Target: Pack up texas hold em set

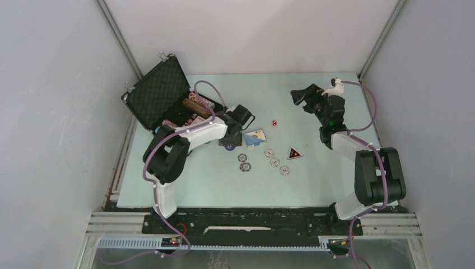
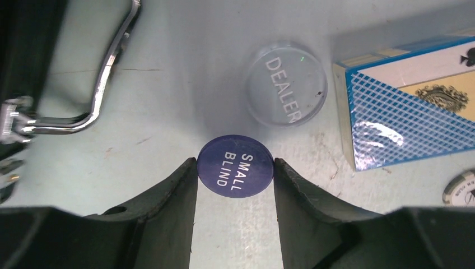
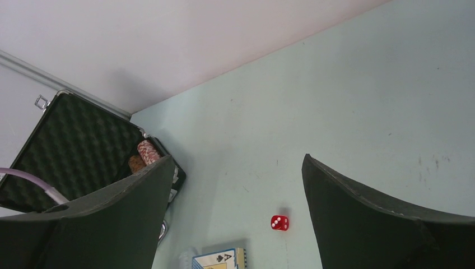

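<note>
The black case [image 1: 159, 92] lies open at the back left with chip stacks [image 3: 147, 152] in it. My left gripper [image 2: 235, 162] is a little above the table beside the case's chrome handle [image 2: 106, 73], holding a button raised. Its two fingertips grip opposite edges of the blue "SMALL BLIND" button [image 2: 235, 174], which is held flat. Just beyond the button are a clear "DEALER" button [image 2: 287, 83] and a blue card deck [image 2: 409, 112]. The red die [image 3: 280, 222] sits alone mid-table. My right gripper [image 3: 237, 158] hangs open and empty above the back right of the table.
Several loose chips [image 1: 245, 166] and a red-and-black triangle piece [image 1: 294, 153] lie on the table in front of the deck [image 1: 255, 137]. Grey walls close in the table on three sides. The case's foam-lined lid [image 3: 73, 151] leans toward the back left corner.
</note>
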{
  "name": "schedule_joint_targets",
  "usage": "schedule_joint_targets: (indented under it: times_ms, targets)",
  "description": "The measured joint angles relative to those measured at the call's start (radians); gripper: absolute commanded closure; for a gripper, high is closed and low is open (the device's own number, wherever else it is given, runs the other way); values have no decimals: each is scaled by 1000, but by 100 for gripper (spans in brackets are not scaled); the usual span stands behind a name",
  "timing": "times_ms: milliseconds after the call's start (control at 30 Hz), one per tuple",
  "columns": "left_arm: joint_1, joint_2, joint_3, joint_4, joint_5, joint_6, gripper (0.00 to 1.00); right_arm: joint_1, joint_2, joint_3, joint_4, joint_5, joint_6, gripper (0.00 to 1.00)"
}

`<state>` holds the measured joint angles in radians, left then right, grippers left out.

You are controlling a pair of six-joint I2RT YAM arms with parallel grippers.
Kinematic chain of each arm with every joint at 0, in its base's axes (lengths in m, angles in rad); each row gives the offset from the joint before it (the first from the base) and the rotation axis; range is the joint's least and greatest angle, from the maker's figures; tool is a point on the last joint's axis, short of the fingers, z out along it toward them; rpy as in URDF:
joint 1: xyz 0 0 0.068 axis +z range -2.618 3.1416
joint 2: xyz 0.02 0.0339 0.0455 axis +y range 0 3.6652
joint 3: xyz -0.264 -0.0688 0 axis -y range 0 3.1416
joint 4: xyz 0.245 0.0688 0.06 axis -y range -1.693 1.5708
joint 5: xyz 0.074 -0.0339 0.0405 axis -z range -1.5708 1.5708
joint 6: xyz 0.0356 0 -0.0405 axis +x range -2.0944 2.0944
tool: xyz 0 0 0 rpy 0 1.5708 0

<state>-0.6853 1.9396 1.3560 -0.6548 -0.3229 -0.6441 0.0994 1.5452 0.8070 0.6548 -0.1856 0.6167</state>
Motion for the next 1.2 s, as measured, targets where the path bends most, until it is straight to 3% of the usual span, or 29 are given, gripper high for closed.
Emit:
schedule_joint_targets:
  times_ms: [233,433,567,767,1200]
  targets:
    - [48,-137,47,-89,-49,101,51,0,0,0,0,-1,0,7]
    - [235,-185,124,-116,-49,171,51,0,0,0,0,-1,0,7]
    - [348,-131,217,-160,-48,209,51,0,0,0,0,-3,0,7]
    - [413,50,421,-208,-40,246,50,-1,0,0,0,-5,0,7]
    - [475,138,423,-221,36,260,50,-14,16,0,18,-21,11,7]
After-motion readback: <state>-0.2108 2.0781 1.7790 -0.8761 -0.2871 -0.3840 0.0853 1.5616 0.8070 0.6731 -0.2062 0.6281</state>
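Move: The small blind button is already pinched in my left fingers, just above the table. Its goal, the red card deck with the yellow button in the open case, lies about 15 cm left, 10 cm ahead and 2 cm higher. The case handle is some 8 cm left and 6 ahead, the clear dealer button 3 cm right and 4 ahead, the boxed cards 10 cm right and 4 ahead. From my right hand the deck is about 44 cm left, 4 cm back and 15 cm below. I raise my left hand first, climbing about 11 cm, then swing it left and forward to the case, roughly 17 cm left and 12 cm forward in all. Over the tray I sink some 5 cm towards the deck, turning the wrist a little counter-clockwise, and keep the small blind pinched by its rim. ##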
